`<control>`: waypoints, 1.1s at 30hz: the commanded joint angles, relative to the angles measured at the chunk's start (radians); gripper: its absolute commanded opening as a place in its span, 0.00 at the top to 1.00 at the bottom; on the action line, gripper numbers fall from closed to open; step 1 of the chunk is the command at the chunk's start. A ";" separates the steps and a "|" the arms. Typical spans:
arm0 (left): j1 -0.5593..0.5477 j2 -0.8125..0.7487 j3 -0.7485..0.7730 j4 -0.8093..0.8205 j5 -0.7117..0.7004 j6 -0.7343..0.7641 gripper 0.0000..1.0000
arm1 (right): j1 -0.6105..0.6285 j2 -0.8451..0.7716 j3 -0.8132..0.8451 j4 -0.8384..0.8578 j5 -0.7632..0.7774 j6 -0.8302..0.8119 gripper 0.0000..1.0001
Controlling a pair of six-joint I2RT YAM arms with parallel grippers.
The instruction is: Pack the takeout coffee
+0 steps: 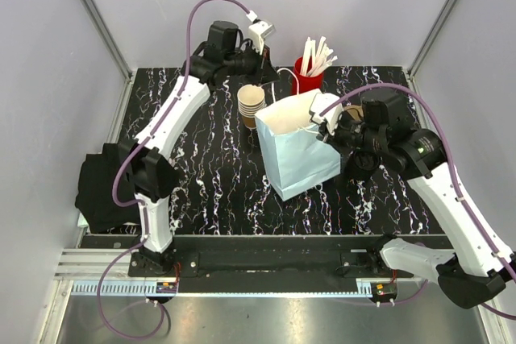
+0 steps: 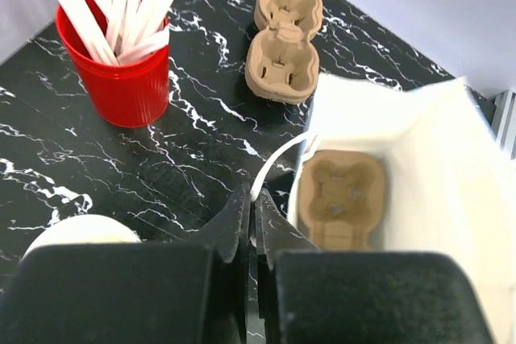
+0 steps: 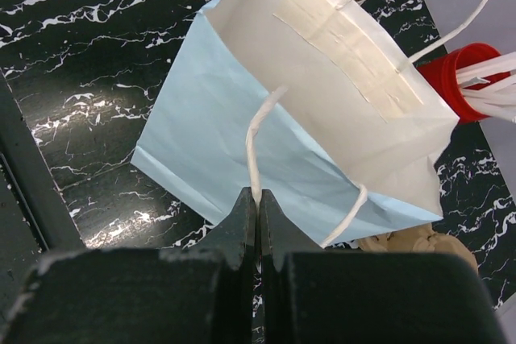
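Note:
A light blue paper bag (image 1: 298,151) with a white inside stands open at mid-table. My left gripper (image 2: 256,199) is shut on one white string handle (image 2: 278,159) at the bag's far rim (image 2: 379,110). My right gripper (image 3: 258,195) is shut on the other handle (image 3: 253,147), on the bag's near side (image 3: 226,118). A brown pulp cup carrier (image 2: 339,199) lies at the bottom of the bag. The takeout coffee is out of view in all three views.
A red cup of white sticks (image 1: 308,76) stands behind the bag, and a stack of lidless brown cups (image 1: 251,104) to its left. A second pulp carrier (image 2: 284,38) lies on the black marbled table (image 1: 210,167). A black bundle (image 1: 101,187) sits at the left edge.

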 commanded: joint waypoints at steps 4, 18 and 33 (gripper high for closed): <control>-0.003 -0.245 -0.080 0.012 -0.067 0.027 1.00 | 0.008 0.016 0.117 -0.010 -0.075 0.000 1.00; -0.007 -0.476 -0.441 0.073 -0.126 0.056 1.00 | 0.009 0.026 0.054 -0.015 -0.155 0.016 1.00; -0.007 -0.532 -0.509 0.087 -0.230 0.088 1.00 | 0.011 0.034 0.083 0.030 -0.145 0.049 0.23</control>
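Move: Both grippers are already shut on the bag's handles. From the left hand, the bag's middle lies about 13 cm back, 8 cm right and 16 cm down. The cup stack is 3 cm ahead and 7 cm left, the straw cup 9 cm ahead and 11 cm right, both roughly 22 cm below. From the right hand, the bag is about 4 cm ahead, 5 cm left and 15 cm down, and the black cup 6 cm ahead, 15 cm right and 22 cm down. Keep the left gripper shut on the far handle and carry it up about 9 cm while drawing back some 9 cm and left 7 cm, then lower it to about its first height. With the right gripper raise the near handle about 3 cm, ease it left, lower it, then open the fingers wide to let that handle go. ##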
